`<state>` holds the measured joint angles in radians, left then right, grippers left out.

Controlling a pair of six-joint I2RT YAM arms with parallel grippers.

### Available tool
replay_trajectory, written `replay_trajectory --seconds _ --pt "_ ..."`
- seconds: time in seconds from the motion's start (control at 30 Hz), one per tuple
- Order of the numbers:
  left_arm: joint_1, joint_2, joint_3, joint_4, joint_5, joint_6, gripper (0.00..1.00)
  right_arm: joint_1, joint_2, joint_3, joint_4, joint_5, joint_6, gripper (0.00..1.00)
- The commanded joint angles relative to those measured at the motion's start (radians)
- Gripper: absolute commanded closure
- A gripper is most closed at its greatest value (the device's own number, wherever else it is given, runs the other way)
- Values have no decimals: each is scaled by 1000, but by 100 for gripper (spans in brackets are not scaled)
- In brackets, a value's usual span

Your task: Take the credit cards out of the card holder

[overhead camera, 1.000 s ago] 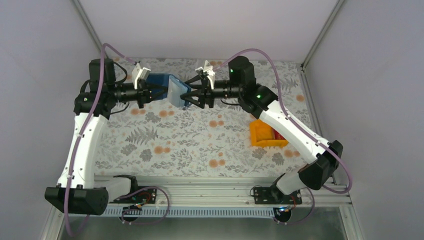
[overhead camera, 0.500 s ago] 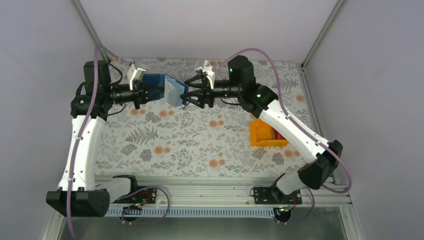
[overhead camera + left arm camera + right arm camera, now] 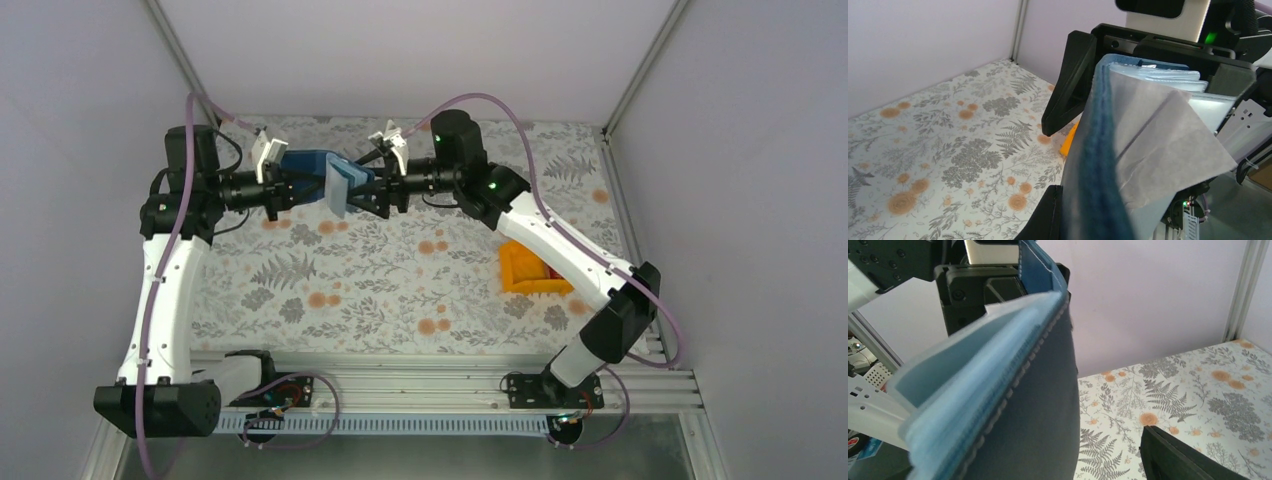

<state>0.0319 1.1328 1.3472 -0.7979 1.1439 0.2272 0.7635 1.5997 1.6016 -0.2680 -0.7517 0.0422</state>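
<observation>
The card holder (image 3: pixel 312 164) hangs in the air over the back of the table, half folded, with my left gripper (image 3: pixel 285 183) shut on its dark navy half. Its lighter blue pocketed flap (image 3: pixel 340 186) points toward my right gripper (image 3: pixel 366 190), which is open with its jaws on either side of the flap's free end. In the left wrist view the holder (image 3: pixel 1100 170) fills the middle, with pale pocket layers (image 3: pixel 1168 115). In the right wrist view its navy outside (image 3: pixel 1043 405) stands apart from my one visible finger (image 3: pixel 1188 455). I cannot tell the credit cards from the pocket edges.
An orange plastic bin (image 3: pixel 522 268) sits on the floral table cover (image 3: pixel 380 290) at the right, partly under my right forearm. Grey walls and metal frame posts close in the back and both sides.
My right arm has moved left toward the holder and its jaws have widened, so the flap now lies between them. My left arm, still gripping the holder, has drawn slightly left.
</observation>
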Motion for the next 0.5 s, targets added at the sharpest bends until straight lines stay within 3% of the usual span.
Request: replay_trajectory --seconds 0.0,0.17,0.3,0.37,0.47 --pt "1 -30 -13 27 48 -5 98 39 13 38 48 54 42 23" --pt "2 -36 -30 36 40 -9 97 42 30 41 77 130 124 48" --pt "1 -35 -39 54 -12 -32 90 50 85 92 30 168 164 82" --pt "2 -32 -48 68 -53 -49 73 51 92 94 27 204 189 95" --pt "2 -25 -57 84 -102 -62 31 53 94 109 -2 278 220 96"
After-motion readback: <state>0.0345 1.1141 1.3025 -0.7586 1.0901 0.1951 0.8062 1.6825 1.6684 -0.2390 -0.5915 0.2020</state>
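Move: The card holder hangs opened in the air between the grippers, its middle about 5 cm to the right hand's left, 1 cm ahead and about level. Its sleeves and edge reach in between the right hand's open fingers. From the left hand, already shut on the cover, that middle lies about 3 cm to the right and 1 cm ahead. A white paper slip stands out of the sleeves some 6 cm left and 2 cm back of the right hand. Leftward and forward, about 2.5 cm each way, the right hand pushes farther onto the card holder while its fingers close from wide open and pinch the clear sleeves together with the cover; the wrist tips and turns clockwise roughly 10 degrees. The left hand stays almost in place, still holding the cover, then late on opens its fingers nearly halfway while sinking about 1 cm. ##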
